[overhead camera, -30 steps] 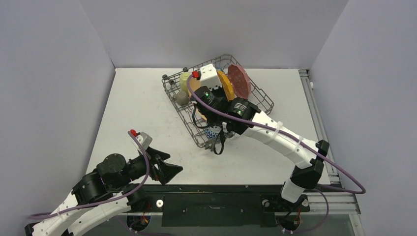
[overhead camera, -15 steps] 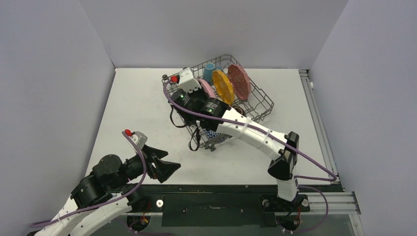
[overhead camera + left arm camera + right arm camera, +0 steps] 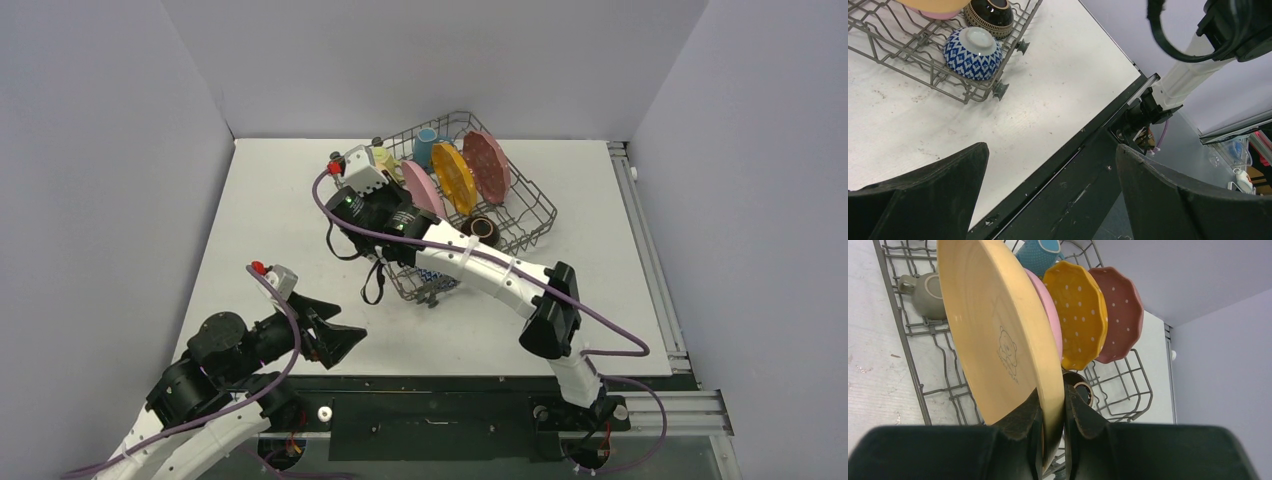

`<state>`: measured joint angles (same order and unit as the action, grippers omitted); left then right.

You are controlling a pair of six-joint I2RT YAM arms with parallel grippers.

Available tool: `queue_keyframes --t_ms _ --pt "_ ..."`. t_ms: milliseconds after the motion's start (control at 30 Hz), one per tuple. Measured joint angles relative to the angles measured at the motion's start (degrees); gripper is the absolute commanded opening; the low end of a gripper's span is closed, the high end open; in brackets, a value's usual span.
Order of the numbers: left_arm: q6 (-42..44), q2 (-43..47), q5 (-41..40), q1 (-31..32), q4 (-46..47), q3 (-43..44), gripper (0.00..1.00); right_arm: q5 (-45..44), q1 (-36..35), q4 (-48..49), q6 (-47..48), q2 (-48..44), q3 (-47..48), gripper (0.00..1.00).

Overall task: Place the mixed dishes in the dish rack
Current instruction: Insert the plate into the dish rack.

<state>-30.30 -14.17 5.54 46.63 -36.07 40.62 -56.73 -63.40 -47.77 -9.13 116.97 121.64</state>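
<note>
My right gripper (image 3: 1052, 394) is shut on the lower rim of a tan plate (image 3: 998, 340), held upright over the left part of the dish rack (image 3: 912, 330). Just behind it stand a pink plate (image 3: 1052, 327), an orange dotted plate (image 3: 1078, 315) and a red dotted plate (image 3: 1118, 315). A light-blue mug (image 3: 1040, 252), an olive mug (image 3: 930, 295) and a dark-brown bowl (image 3: 1082, 389) sit in the rack. The blue-white bowl (image 3: 973, 52) lies upside down in its near corner. My left gripper (image 3: 335, 340) is open and empty near the table's front edge.
The rack (image 3: 530, 195) sits at the back centre of the white table (image 3: 270, 230). My right arm (image 3: 470, 262) stretches diagonally over the rack's near side. A pale-yellow mug (image 3: 381, 160) stands at the rack's back left. Grey walls close in three sides.
My right arm has swung left across the rack with the tan plate, uncovering the pink plate. The left arm has drawn back slightly, still open.
</note>
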Motion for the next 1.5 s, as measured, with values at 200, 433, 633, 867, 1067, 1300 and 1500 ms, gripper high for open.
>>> queue_keyframes --t_ms 200,433,633,867,1067,1300,1500 --pt "0.5 0.0 1.3 -1.8 0.3 0.0 0.96 0.3 0.7 1.5 1.0 3.3 1.2 0.00" --pt "0.8 -0.2 3.5 -4.9 1.0 -0.4 0.96 1.0 2.6 2.0 1.2 5.9 2.0 0.00" --pt "1.0 -0.7 5.6 -7.3 2.3 -0.5 0.96 1.9 4.1 2.3 1.2 6.8 2.0 0.00" --pt "1.0 -1.4 7.5 -9.7 2.9 -0.6 0.96 3.2 5.4 3.6 1.2 7.9 2.7 0.00" --pt "1.0 -1.5 8.8 -11.4 3.0 -0.9 0.96 4.4 6.2 4.2 1.2 10.8 2.8 0.00" --pt "1.0 -1.9 9.8 -12.7 3.3 -1.0 0.96 5.1 6.8 4.6 1.2 11.3 2.8 0.00" --pt "1.0 -2.0 10.6 -13.8 3.3 -1.0 0.96 5.5 7.2 4.9 1.2 11.3 2.8 0.00"
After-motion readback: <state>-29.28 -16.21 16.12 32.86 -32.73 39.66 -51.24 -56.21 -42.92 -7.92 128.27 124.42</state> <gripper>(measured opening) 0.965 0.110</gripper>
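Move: The right hand holds the pale yellow plate upright by its edge. The free slot for it lies about 13 cm ahead, 2 cm left and 13 cm below. The pink plate beside that slot is some 13 cm ahead and 3 cm right, the polka-dot yellow plate 15 cm ahead and 10 cm right, the grey mug 14 cm ahead and 9 cm left. From the idle left hand the slot is roughly 36 cm ahead and 10 cm right. Down and forward together, the right hand lowers the pale yellow plate about 8 cm while carrying it some 6 cm outward, beside the pink plate and into the rack. The descent eases midway, then drops again and levels off; the wrist tips down about 5 degrees and the fingers keep their pinch. The empty left hand drifts 2 cm forward. ##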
